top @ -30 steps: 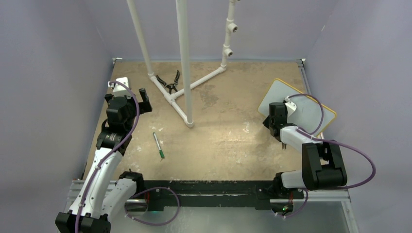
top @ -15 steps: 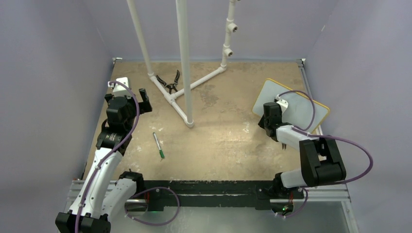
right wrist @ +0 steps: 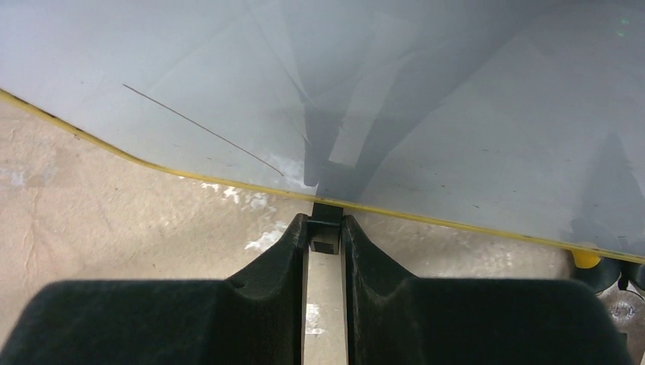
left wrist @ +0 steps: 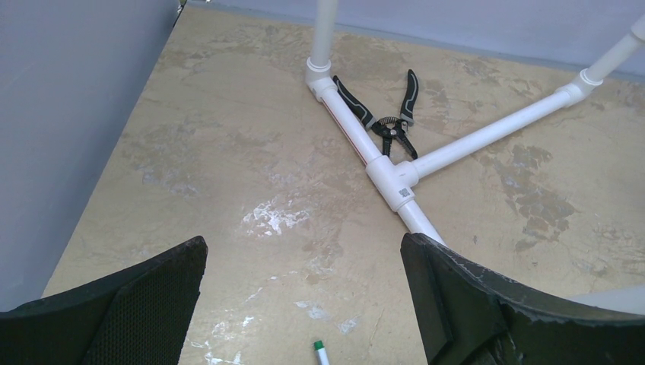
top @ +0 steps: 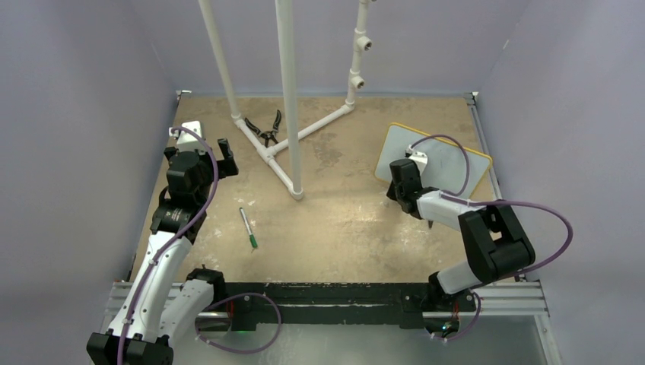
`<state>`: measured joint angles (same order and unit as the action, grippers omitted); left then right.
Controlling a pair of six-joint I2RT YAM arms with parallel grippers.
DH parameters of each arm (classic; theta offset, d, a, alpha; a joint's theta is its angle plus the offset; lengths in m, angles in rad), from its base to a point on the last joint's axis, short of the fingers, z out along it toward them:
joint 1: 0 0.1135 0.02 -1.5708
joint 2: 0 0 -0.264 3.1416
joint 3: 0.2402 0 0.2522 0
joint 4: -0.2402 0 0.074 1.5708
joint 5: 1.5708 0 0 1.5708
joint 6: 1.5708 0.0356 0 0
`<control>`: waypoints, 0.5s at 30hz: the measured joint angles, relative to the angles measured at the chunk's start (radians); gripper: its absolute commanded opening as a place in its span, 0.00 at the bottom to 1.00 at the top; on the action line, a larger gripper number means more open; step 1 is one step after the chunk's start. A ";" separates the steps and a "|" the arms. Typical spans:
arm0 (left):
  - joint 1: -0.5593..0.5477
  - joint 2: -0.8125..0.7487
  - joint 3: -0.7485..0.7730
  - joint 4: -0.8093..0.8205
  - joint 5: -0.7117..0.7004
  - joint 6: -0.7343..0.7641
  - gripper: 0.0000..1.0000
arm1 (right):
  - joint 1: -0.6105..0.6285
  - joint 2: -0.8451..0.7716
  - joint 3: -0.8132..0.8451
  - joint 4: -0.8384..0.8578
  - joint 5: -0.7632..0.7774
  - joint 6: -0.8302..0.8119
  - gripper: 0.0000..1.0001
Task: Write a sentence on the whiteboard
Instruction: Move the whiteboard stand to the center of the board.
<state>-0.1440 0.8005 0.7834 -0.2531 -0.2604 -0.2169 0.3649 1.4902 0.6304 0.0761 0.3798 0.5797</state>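
The whiteboard (top: pixel 440 158), white with a thin yellow rim, lies at the right of the table. My right gripper (top: pixel 398 185) sits at its near-left edge. In the right wrist view the gripper (right wrist: pixel 325 225) is shut on a small black foot (right wrist: pixel 326 211) under the whiteboard's yellow rim (right wrist: pixel 456 222). The sentence is out of view; the board face (right wrist: pixel 395 84) shows only one thin dark stroke. A green-capped marker (top: pixel 248 227) lies on the table at the left. My left gripper (top: pixel 208 149) hangs open above the table, and the marker tip (left wrist: pixel 321 352) lies below its fingers.
A white pipe frame (top: pixel 290 99) stands in the middle back, its base tubes (left wrist: pixel 384 163) running across the table. Black pliers (top: pixel 266 131) lie beside the tubes. Grey walls close in the left, back and right sides.
My right gripper has dragged the whiteboard leftward toward the table's middle, turning it a little. The left arm and the marker have not moved.
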 measured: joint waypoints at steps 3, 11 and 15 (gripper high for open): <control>0.000 0.000 0.000 0.000 0.000 0.000 0.99 | 0.024 0.010 0.008 0.003 0.003 0.000 0.00; 0.000 0.001 0.000 0.000 0.000 0.000 0.99 | 0.105 0.033 0.024 0.011 0.014 0.000 0.00; 0.000 0.001 0.000 0.000 0.000 0.000 0.99 | 0.144 0.043 0.029 0.022 0.015 0.000 0.00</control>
<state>-0.1440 0.8013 0.7834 -0.2531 -0.2604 -0.2173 0.5091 1.5337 0.6590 0.0978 0.3950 0.5797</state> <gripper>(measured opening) 0.993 0.201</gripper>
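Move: The right hand holds the black foot under the whiteboard stand's lower edge, near its left corner. The open middle of the table, where the stand is to go, lies about 21 cm to that hand's left, level ahead and 2 cm below. The board's middle is 11 cm right and 8 cm ahead; the white pipe frame's near corner is some 28 cm left, straight across. From the left hand, the table's middle is roughly 28 cm right, 5 cm ahead and 24 cm below. Still pinching the stand's foot, the right hand draws it left about 5 cm towards mid-table, turning slightly counter-clockwise. ##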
